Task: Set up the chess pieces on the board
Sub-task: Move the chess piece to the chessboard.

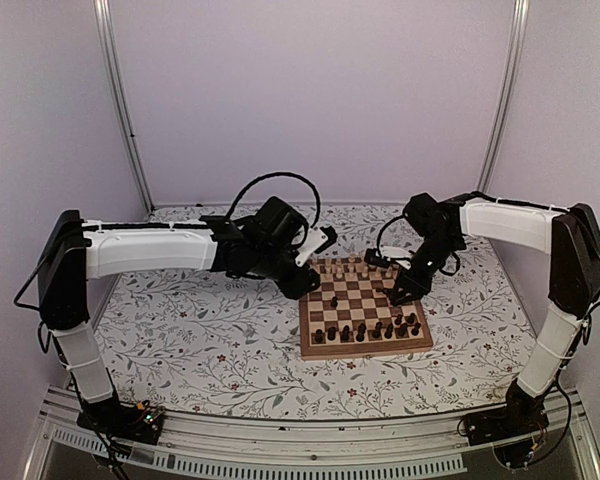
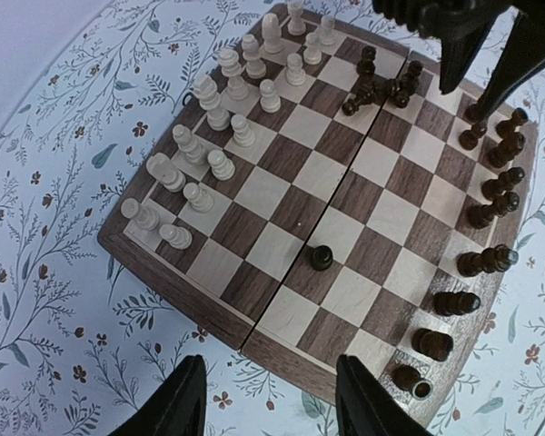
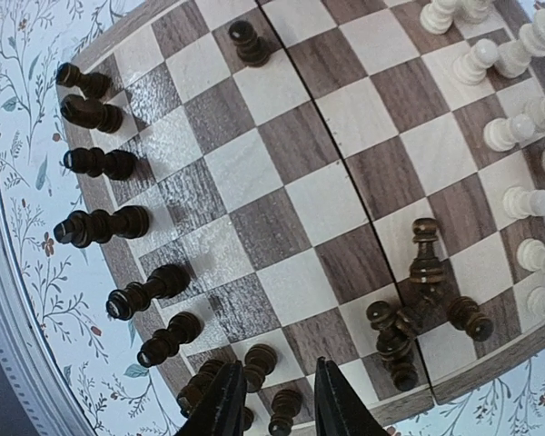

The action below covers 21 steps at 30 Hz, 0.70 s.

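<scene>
The board (image 1: 365, 345) lies on the floral cloth, right of centre. Pale chess pieces (image 2: 227, 136) stand in two rows along its far side. Dark ones (image 3: 95, 163) line the near side. A small heap of fallen dark pieces (image 3: 418, 309) lies by the board's right edge, and a lone dark pawn (image 2: 321, 258) stands mid-board. My right gripper (image 3: 277, 404) hangs low over the right side of the board. Its jaws stand slightly apart, with nothing in the gap. My left gripper (image 2: 272, 404) hovers open over the cloth just off the board's left edge, holding nothing.
The floral cloth (image 1: 210, 340) covers the table around the board. Metal frame posts (image 1: 120, 100) rise at the back corners, and a rail (image 1: 310, 440) runs along the near edge between the arm bases. Plain walls close in the sides and back.
</scene>
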### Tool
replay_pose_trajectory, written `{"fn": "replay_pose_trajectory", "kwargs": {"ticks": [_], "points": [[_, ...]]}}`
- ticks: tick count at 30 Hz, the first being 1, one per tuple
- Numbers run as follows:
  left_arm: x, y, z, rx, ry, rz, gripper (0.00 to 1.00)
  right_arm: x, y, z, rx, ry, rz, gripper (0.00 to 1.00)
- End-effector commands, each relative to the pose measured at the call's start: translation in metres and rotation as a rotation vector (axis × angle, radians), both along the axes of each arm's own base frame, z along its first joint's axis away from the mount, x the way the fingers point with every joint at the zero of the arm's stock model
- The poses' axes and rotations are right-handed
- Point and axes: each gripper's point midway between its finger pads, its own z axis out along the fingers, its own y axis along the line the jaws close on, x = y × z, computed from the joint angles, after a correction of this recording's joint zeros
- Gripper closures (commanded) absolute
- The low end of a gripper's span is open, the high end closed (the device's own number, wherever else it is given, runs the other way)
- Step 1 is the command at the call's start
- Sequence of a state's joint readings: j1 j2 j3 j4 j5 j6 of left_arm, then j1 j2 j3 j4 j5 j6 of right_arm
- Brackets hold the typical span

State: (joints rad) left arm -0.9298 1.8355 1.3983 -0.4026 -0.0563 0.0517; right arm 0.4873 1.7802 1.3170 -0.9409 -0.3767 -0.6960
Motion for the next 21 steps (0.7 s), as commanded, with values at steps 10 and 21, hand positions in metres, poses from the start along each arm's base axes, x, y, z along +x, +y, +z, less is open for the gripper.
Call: {"fn": "replay_pose_trajectory", "kwargs": {"ticks": [10, 21], "points": [[-0.004, -0.009, 0.006, -0.005, -0.01, -0.023, 0.49, 0.048, -0.031, -0.007, -0.075, -0.107, -0.152, 0.66], [-0.004, -0.008, 0.005, 0.0, -0.01, -0.024, 0.49, 0.054, -0.033, -0.027, -0.106, -0.09, -0.168, 0.67]]}}
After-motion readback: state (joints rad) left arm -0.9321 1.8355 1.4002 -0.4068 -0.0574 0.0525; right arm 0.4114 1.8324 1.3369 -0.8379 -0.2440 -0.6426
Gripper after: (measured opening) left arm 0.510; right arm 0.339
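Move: The little heap of fallen dark pieces lies about 5 cm ahead of the right hand, 2 cm to its right and 5 cm below. A lone dark piece lies 3 cm beyond the heap, the nearest white pawn about 12 cm ahead and 1 cm right of the hand, and the standing dark pawns some 2 cm back and 1 cm left. For the left hand, the heap lies about 18 cm right, 3 cm ahead, 10 cm below. The right hand travels about 5 cm forward and 3 cm right to the fallen dark pieces, then sinks, fingers part-open. ##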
